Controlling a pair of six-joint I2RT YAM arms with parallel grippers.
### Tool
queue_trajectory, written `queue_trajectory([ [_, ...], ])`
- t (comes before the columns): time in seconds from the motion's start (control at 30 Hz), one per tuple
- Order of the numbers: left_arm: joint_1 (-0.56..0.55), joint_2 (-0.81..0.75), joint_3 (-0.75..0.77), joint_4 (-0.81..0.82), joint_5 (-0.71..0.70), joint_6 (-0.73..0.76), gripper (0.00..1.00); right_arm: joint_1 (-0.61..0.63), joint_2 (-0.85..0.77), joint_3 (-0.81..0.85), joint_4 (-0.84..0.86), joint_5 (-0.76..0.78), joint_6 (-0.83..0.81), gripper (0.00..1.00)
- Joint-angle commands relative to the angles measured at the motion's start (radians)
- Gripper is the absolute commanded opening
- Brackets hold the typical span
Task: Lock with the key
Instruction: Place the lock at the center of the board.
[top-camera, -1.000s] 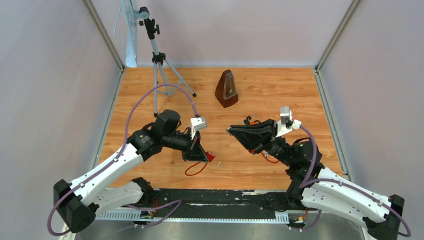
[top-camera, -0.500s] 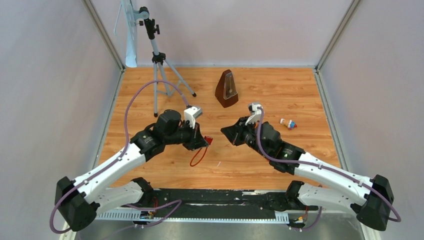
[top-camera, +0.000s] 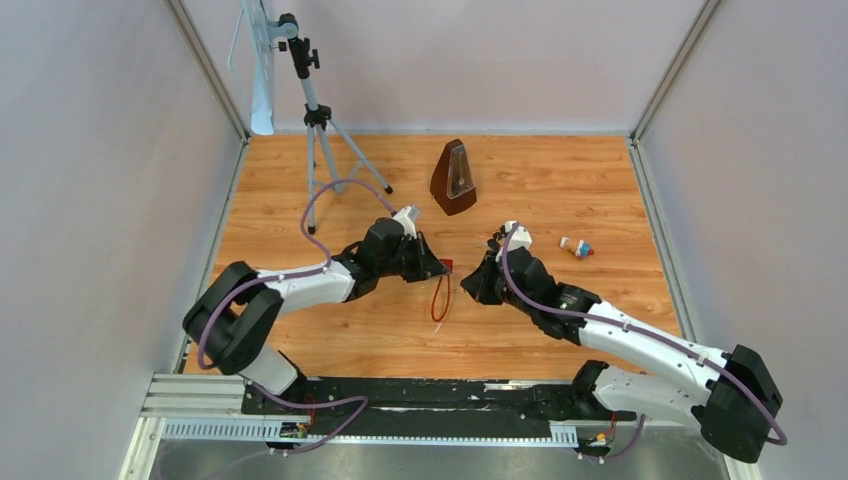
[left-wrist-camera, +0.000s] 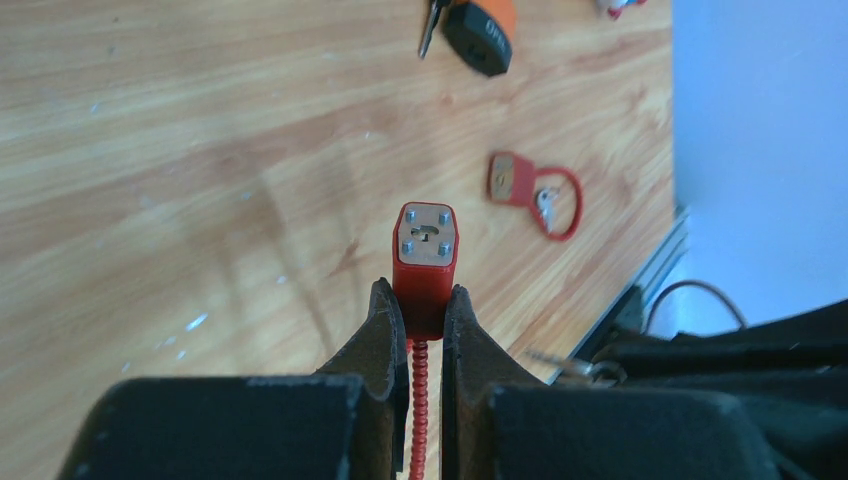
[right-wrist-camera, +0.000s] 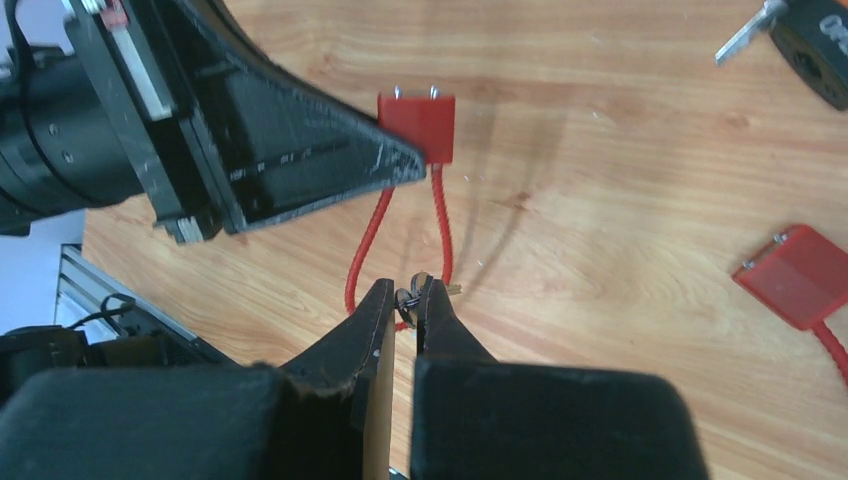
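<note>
My left gripper (left-wrist-camera: 423, 300) is shut on a red padlock (left-wrist-camera: 425, 268), held off the table with its metal keyhole face pointing away from me. The lock's red cable loop (top-camera: 438, 300) hangs below it. In the right wrist view the same padlock (right-wrist-camera: 417, 122) sits at the tip of the left gripper, ahead of and above my right gripper (right-wrist-camera: 405, 290). The right gripper is shut on a small key (right-wrist-camera: 410, 297) with its ring, a short way from the lock. Seen from above, the two grippers (top-camera: 437, 268) (top-camera: 472, 283) face each other at mid-table.
A second red padlock (left-wrist-camera: 515, 180) with a loop lies on the wood. A black-and-orange padlock with a key (left-wrist-camera: 478, 30) in it lies beyond it. A brown metronome (top-camera: 453, 178), a tripod (top-camera: 315, 110) and a small toy (top-camera: 575, 247) stand further back.
My left arm has stretched out to the right and away, carrying the padlock to mid-table. The right arm has swung in and lowered, so its gripper now sits close to the lock.
</note>
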Motion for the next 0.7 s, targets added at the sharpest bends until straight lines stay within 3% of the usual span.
queue_trajectory([
  [0.0, 0.002, 0.094, 0.032, 0.314, 0.025, -0.183, 0.00, -0.022, -0.006, -0.018, -0.027, -0.046, 0.027, 0.00],
  [0.13, 0.002, 0.206, 0.018, 0.475, 0.030, -0.264, 0.00, -0.047, 0.033, -0.020, -0.027, -0.058, 0.023, 0.00],
  [0.27, 0.002, 0.266, -0.015, 0.510, -0.010, -0.272, 0.04, -0.063, 0.107, -0.015, 0.002, -0.105, -0.006, 0.00],
  [0.33, 0.002, 0.273, -0.025, 0.495, -0.033, -0.249, 0.16, -0.068, 0.150, -0.013, 0.028, -0.131, -0.018, 0.00],
  [0.4, 0.002, 0.267, -0.027, 0.453, -0.054, -0.212, 0.38, -0.071, 0.188, -0.010, 0.057, -0.154, -0.027, 0.00],
  [0.5, 0.002, 0.227, -0.020, 0.365, -0.104, -0.161, 0.58, -0.074, 0.242, 0.006, 0.083, -0.162, -0.025, 0.00],
  [0.53, 0.001, 0.196, -0.016, 0.299, -0.116, -0.143, 0.76, -0.075, 0.259, 0.014, 0.090, -0.163, -0.025, 0.00],
  [0.6, -0.005, 0.140, 0.013, 0.147, -0.181, -0.102, 0.97, -0.074, 0.288, 0.025, 0.110, -0.163, -0.026, 0.00],
  [0.67, -0.010, 0.091, 0.055, -0.010, -0.291, -0.057, 0.99, -0.075, 0.317, 0.036, 0.127, -0.196, -0.022, 0.00],
])
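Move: The left gripper holds the red cable lock over the middle of the board; its landing spot lies about 3 cm ahead, 2 cm right and 7 cm below. From there the black padlock is roughly 4 cm farther out and 12 cm right, the second red lock some 6 cm nearer and 12 cm right. The right gripper holds the silver key, with the held lock about 4 cm ahead, 4 cm left and 3 cm below. Bring the left gripper down about 4 cm while easing it forward and right, set the red lock on the board, then open the fingers wide and draw them back some 2 cm to the left. Meanwhile sink the right gripper about 8 cm behind the lock, fingers tipping down some 15 degrees, still pinching the key. ##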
